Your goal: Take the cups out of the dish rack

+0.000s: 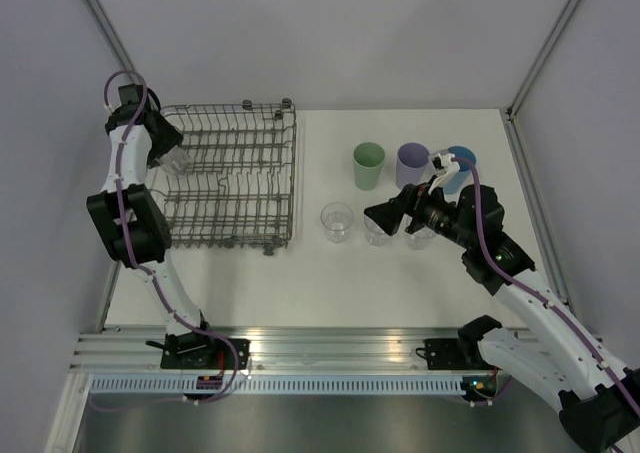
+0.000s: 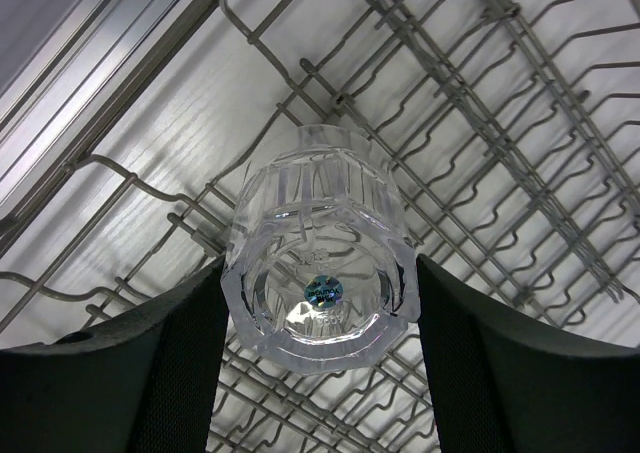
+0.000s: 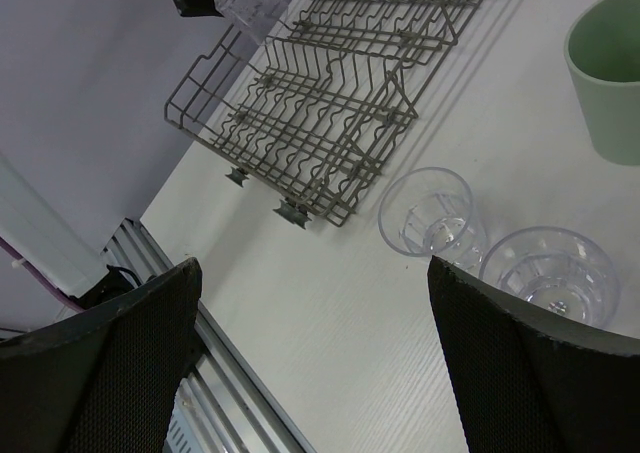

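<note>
The grey wire dish rack (image 1: 293, 173) stands on the left of the white table. At its left side my left gripper (image 1: 172, 158) is shut on a clear ribbed cup (image 1: 178, 161). In the left wrist view that cup (image 2: 320, 233) sits between both fingers (image 2: 180, 373), its stickered base towards the camera and the rack's wires (image 2: 480, 103) behind it. A green cup (image 1: 368, 165), a lavender cup (image 1: 412, 163) and a blue cup (image 1: 460, 163) stand on the right. My right gripper (image 1: 385, 213) hangs open over three clear cups (image 1: 337, 222), with nothing between its fingers (image 3: 120, 353).
An aluminium rail (image 1: 330, 348) runs along the table's near edge and shows in the right wrist view as the rail (image 3: 230, 373). Grey walls close in the table at the back and both sides. The rack (image 3: 320, 123) has small feet at its near edge.
</note>
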Motion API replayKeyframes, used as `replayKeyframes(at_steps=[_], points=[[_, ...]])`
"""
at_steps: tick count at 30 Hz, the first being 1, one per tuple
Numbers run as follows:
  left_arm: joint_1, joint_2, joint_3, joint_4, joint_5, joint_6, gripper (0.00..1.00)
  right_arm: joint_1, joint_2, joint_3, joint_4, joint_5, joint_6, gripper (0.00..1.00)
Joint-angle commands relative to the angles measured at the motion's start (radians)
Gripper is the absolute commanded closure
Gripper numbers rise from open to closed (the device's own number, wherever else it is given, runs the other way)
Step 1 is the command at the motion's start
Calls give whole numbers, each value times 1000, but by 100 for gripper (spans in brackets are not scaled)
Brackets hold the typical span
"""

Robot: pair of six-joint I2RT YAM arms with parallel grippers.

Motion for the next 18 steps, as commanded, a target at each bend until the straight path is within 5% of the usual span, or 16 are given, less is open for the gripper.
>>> replayKeyframes(at_steps=[1,10,18], points=[[1,-104,-6,9,63,16,98,-3,-12,24,24,10,-3,2],[3,-211,-127,46,131,-38,98,-3,-17,44,15,10,0,2],[3,-458,-307,134,270,-59,98,-3,6,44,63,-36,39,2]])
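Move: I hold the last clear cup in my left hand near the dish rack's far left corner. The open right gripper, where the cup is headed, is about 50 cm to the right, 22 cm back and some 10 cm higher. The dish rack's middle lies 13 cm right, 4 cm back and 12 cm below; the nearest standing glass is about 42 cm right, 15 cm back and 10 cm below. From my right hand, the held cup is some 50 cm left, 22 cm ahead and 12 cm lower. Keeping the clear cup pinched near its base, my left hand first carries on lifting a good 3 cm, then sweeps back and to the right in about equal parts, some 5 cm each, over the rack towards the waiting right gripper. The height dips slightly before rising again, and the wrist swings the fingers about 10 degrees towards the right. ##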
